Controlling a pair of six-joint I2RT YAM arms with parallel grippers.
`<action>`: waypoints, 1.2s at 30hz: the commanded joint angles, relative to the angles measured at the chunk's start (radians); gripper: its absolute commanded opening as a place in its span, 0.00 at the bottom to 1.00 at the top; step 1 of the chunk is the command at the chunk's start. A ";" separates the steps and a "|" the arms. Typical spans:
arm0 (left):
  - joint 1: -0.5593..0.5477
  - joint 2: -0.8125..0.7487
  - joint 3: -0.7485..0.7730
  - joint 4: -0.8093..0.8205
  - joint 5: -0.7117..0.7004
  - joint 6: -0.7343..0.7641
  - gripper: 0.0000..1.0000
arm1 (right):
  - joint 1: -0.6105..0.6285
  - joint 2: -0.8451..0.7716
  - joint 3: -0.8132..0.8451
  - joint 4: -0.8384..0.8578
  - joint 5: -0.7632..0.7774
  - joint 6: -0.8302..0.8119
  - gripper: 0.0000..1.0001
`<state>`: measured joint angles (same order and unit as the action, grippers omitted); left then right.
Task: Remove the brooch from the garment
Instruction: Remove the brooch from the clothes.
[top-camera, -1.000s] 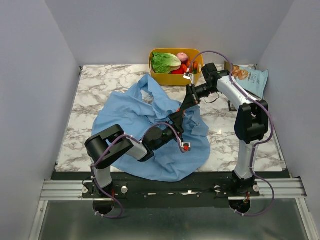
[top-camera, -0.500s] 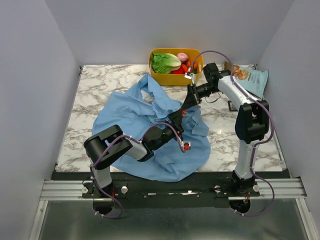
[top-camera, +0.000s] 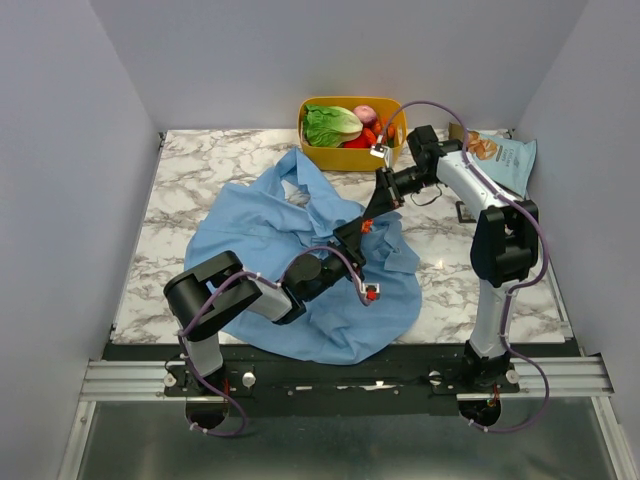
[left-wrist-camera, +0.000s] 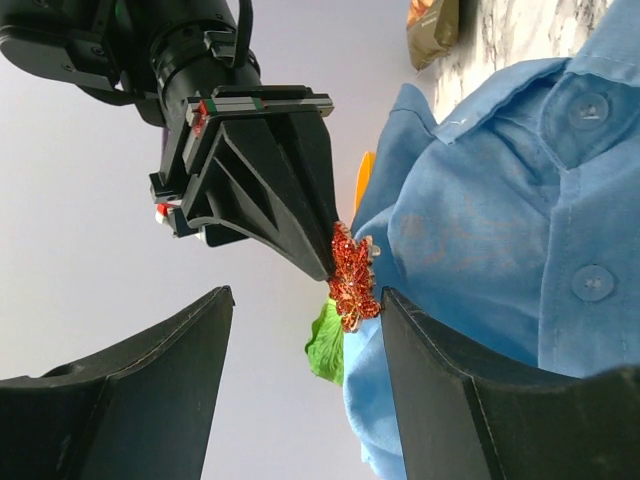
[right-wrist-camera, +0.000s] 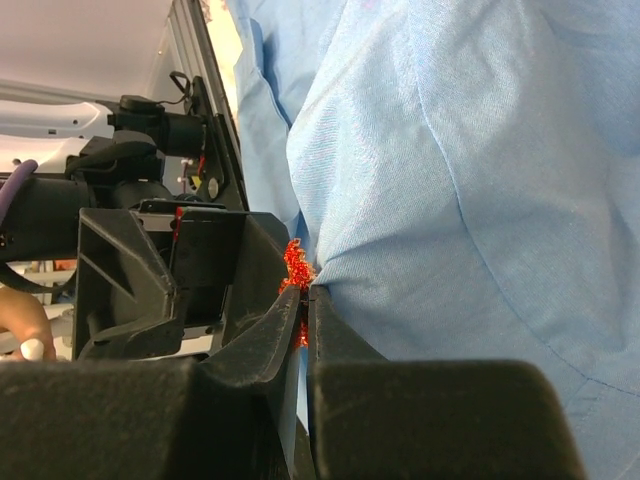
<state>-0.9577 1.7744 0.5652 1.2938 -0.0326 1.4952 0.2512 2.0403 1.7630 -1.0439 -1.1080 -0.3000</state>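
The garment (top-camera: 250, 240), a light-blue shirt, lies bunched on the marble table (top-camera: 180, 190); its buttoned front shows in the left wrist view (left-wrist-camera: 500, 200), and plain cloth fills the right wrist view (right-wrist-camera: 450, 150). A red-orange glittery ornament (left-wrist-camera: 352, 278) sits at a raised fold of the cloth. My right gripper (top-camera: 366, 228) is shut on that ornament (right-wrist-camera: 296, 262), its tips (left-wrist-camera: 335, 265) pinching the ornament's upper edge. My left gripper (left-wrist-camera: 305, 295) is open, one finger (left-wrist-camera: 420, 370) against the cloth just beside the ornament, the other apart from it. The brooch is that ornament.
A yellow basket (top-camera: 345, 158) with lettuce (top-camera: 330, 125) and other produce stands at the back of the table. A chip bag (top-camera: 500, 155) lies at the back right. Side walls close in the table left and right.
My left arm's elbow has sunk slightly toward the near left and its jaws have narrowed a little. The right gripper has stayed pinched on the ornament.
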 joint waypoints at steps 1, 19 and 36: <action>0.000 -0.021 -0.018 0.398 -0.009 0.010 0.66 | -0.004 -0.009 0.010 -0.025 -0.003 -0.014 0.14; 0.000 0.011 0.032 0.398 -0.016 0.008 0.40 | -0.004 -0.003 0.012 -0.033 -0.004 -0.022 0.14; 0.000 0.031 0.044 0.398 -0.052 -0.027 0.18 | -0.006 -0.002 0.009 -0.034 0.002 -0.024 0.14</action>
<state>-0.9577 1.8015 0.5819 1.2907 -0.0547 1.4811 0.2466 2.0403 1.7630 -1.0462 -1.1088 -0.3050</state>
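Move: The brooch sits almost between the left fingertips, about 1 cm ahead, 1 cm right and 1 cm below that hand's point, nearer its lower finger. From the right hand, which is pinching the shirt cloth beside it, the brooch lies some 1 cm back and 1 cm left, at about tip height. The shirt's middle is roughly 9 cm back, 12 cm left and 14 cm below the left hand; the vegetable basket is about 22 cm ahead, 2 cm left and 13 cm below. Closing steadily, the left fingers lose about two thirds of their opening around the brooch, one coming from above and one from below, and end with its near edge between their tips. The left hand otherwise stays nearly in place, sinking some 0.5 cm and easing about 0.5 cm forward late on, towards the brooch. The right hand holds still, keeping its pinch on the cloth beside the brooch. ##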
